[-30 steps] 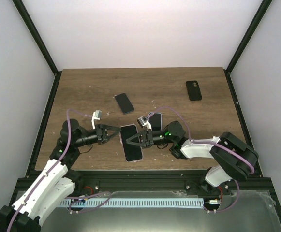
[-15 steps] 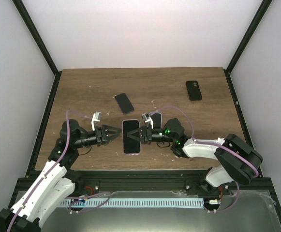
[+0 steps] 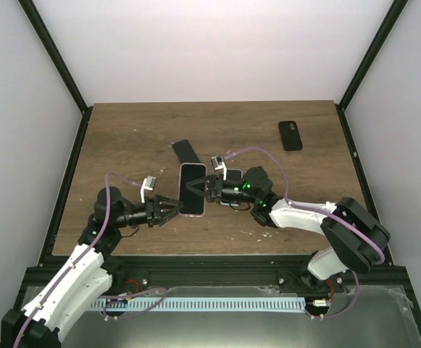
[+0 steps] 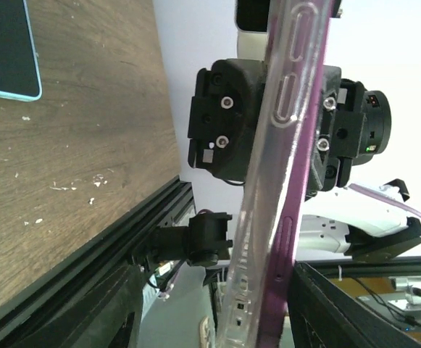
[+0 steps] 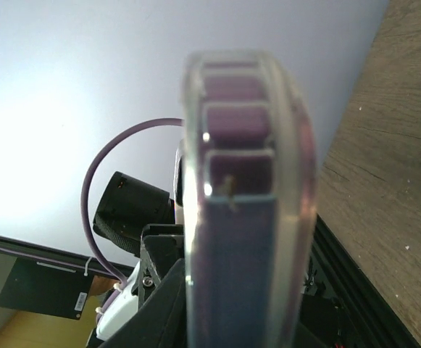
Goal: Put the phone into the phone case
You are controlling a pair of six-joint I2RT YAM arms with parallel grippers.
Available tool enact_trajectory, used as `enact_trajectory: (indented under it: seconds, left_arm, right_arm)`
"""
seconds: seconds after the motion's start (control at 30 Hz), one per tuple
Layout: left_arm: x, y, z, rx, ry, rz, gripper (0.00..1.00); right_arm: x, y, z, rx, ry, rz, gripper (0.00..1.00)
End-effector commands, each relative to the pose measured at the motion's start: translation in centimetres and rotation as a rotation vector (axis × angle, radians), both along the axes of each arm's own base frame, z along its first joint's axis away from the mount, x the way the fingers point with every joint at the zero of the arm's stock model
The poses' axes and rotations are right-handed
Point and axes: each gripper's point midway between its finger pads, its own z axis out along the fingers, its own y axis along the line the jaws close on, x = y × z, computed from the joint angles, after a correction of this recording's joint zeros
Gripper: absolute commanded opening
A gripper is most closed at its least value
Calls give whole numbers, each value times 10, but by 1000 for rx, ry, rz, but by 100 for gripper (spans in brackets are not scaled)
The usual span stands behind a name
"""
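Observation:
The purple phone (image 3: pixel 193 188) in its clear phone case (image 4: pixel 268 217) hangs above the table's near middle, lifted edge-up. My right gripper (image 3: pixel 197 190) is shut on its right edge; in the right wrist view the phone's end (image 5: pixel 243 217) fills the space between the fingers (image 5: pixel 159 312), with the clear rim wrapped round it. My left gripper (image 3: pixel 172 210) stands open at the phone's lower left corner. In the left wrist view the cased edge runs between the spread fingers (image 4: pixel 94 312), with a gap on the left side and the purple side close to the right finger.
A black phone (image 3: pixel 290 135) lies at the back right. Another dark phone (image 3: pixel 184 150) (image 4: pixel 7 47) lies behind the lifted one. A teal-edged phone (image 3: pixel 232 176) lies under the right arm. The table's black front rail (image 4: pixel 109 254) runs just below both grippers.
The right gripper has raised the phone off the table and carried it back, turning it upright. The left gripper has opened and slid toward the phone's lower corner.

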Motion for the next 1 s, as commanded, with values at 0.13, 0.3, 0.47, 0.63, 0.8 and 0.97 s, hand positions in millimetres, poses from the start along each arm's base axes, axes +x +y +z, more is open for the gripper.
enact_trajectory:
  seconds: [0.13, 0.3, 0.47, 0.63, 0.8, 0.97]
  left_arm:
    - [1, -2, 13, -80, -40, -5, 38]
    - [4, -3, 10, -72, -33, -2, 4]
    - [6, -2, 5, -23, -39, 5, 0]
    - [8, 0, 7, 37, -73, 17, 0]
    - [9, 1, 10, 58, -103, 20, 0]
    - [10, 2, 11, 59, -119, 35, 0]
  right_arm:
    - [7, 5, 25, 65, -51, -4, 16]
    - [4, 5, 23, 65, -52, 12, 21]
    - [2, 1, 16, 56, -38, 7, 30]
    - [-1, -1, 10, 31, -37, 5, 29]
    - [1, -9, -1, -20, -32, -28, 33]
    - [-2, -17, -5, -44, -23, -40, 44]
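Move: The phone in its clear case, lying roughly flat above the table, has its middle about 5 cm ahead and 4 cm right of the left hand, whose open fingers straddle its near-left edge. From the right hand, already gripping the far-right part, that middle is 1 cm back and 1 cm left. The blue-framed phone lies on the table about 7 cm ahead, 12 cm right and 15 cm below the right hand; the black phone 21 cm ahead, 4 cm left, equally low. The cased phone is taken over by the left hand, which stays nearly in place and shuts its wide-open fingers on the near-left edge, rocking only a few degrees. The right hand sinks about 1.5 cm early on, then opens its fingers in two steps around the right side, easing 1 cm right at the end; whether its fingers still touch can't be seen. ##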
